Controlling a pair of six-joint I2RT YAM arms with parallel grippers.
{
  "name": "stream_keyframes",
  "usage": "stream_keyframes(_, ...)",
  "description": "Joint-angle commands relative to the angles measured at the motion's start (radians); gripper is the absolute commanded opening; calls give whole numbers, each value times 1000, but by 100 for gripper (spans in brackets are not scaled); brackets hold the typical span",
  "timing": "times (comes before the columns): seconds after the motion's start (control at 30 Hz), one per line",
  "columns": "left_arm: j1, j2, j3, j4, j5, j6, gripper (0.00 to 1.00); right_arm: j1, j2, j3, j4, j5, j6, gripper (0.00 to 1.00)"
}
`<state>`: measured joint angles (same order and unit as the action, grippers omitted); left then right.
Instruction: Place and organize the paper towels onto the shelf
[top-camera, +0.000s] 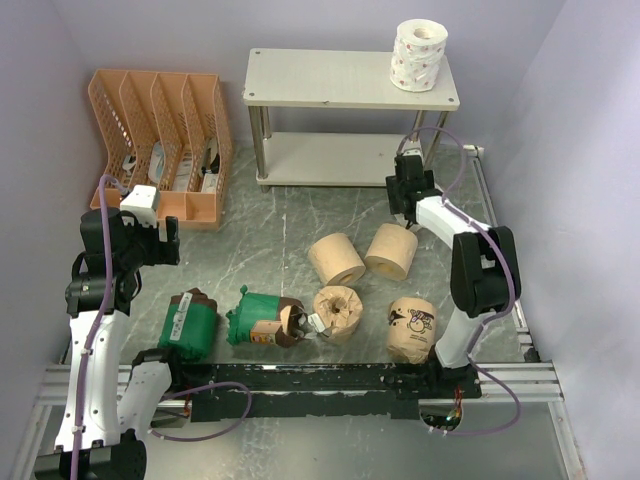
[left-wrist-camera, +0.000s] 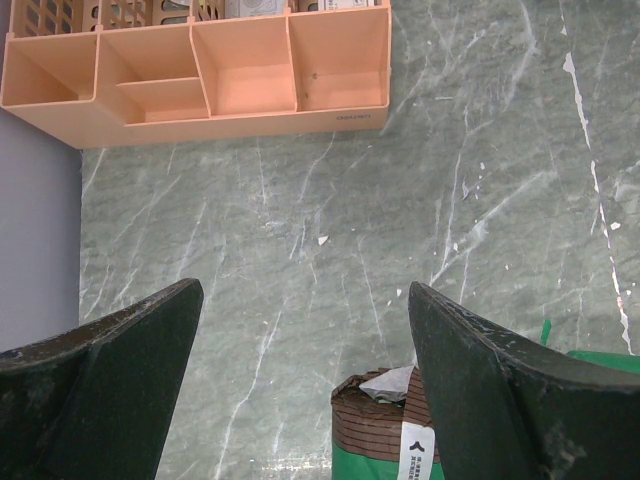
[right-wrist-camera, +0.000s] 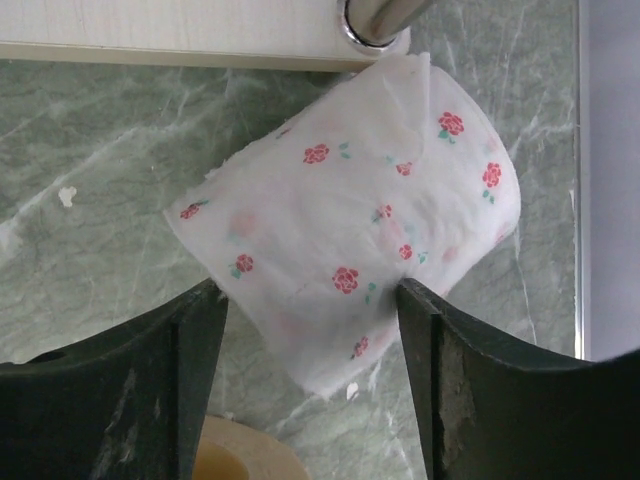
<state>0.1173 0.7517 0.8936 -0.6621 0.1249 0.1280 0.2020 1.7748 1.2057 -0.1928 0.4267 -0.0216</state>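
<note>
A white paper towel roll with red flowers (right-wrist-camera: 370, 210) lies on the table against the shelf's leg (right-wrist-camera: 375, 20). My right gripper (right-wrist-camera: 308, 300) is closing on its near end; the top view shows that gripper (top-camera: 405, 205) low by the shelf's (top-camera: 330, 80) right front leg, covering the roll. Another flowered roll (top-camera: 418, 55) stands on the top board. Three tan rolls (top-camera: 337, 260) (top-camera: 391, 252) (top-camera: 338, 313), a cartoon-print roll (top-camera: 411, 328) and two green-wrapped rolls (top-camera: 188, 322) (top-camera: 262, 320) lie mid-table. My left gripper (left-wrist-camera: 305, 340) hangs open above a green roll (left-wrist-camera: 385, 430).
An orange file organizer (top-camera: 160, 140) stands at the back left, left of the shelf. Purple walls close in both sides. A metal rail (top-camera: 500, 260) runs along the table's right edge. A tan roll (right-wrist-camera: 240, 455) lies just under my right fingers.
</note>
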Motion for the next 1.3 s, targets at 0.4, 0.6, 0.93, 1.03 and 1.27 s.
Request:
stream_keyframes(0.4,8,-8,19,13,12,12,95,5,64,1,11,-16,37,12)
stream_keyframes(0.6,10,-9,19,12,13,11,95,4,-25,-78,43,-67,98,0)
stream_keyframes(0.93,8,-8,20,9,15,13,95,-25,-164,-171,88,-194,255,0)
stream_keyframes(1.03,8,-10,21,9,17,12,95,-55,-210,-196,102,-260,306,0)
stream_keyframes(1.27,9,-8,22,6,17,13,95,-138,-319,-274,165,-374,411,0)
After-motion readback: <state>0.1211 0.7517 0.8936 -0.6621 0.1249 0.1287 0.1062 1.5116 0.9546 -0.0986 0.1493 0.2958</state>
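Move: The white floral paper towel roll lies on its side with its near end under the right fingers, its middle about 5 cm ahead, 2 cm to the right and 4 cm below. The shelf's front right leg stands roughly 11 cm ahead and 3 cm right of the hand; a brown paper roll lies some 10 cm back and 4 cm left. From the left hand the floral roll is about 24 cm ahead, 65 cm right and 17 cm lower. The floral roll's near edge gets pinched as the right fingers, about three-quarters open, reach a centimetre forward and close to roughly a third. Keeping that grip, the hand then draws back about 5 cm, away from the shelf leg and towards the brown roll, rising some 2 cm late on while the wrist rolls about 25 degrees, left side up. ##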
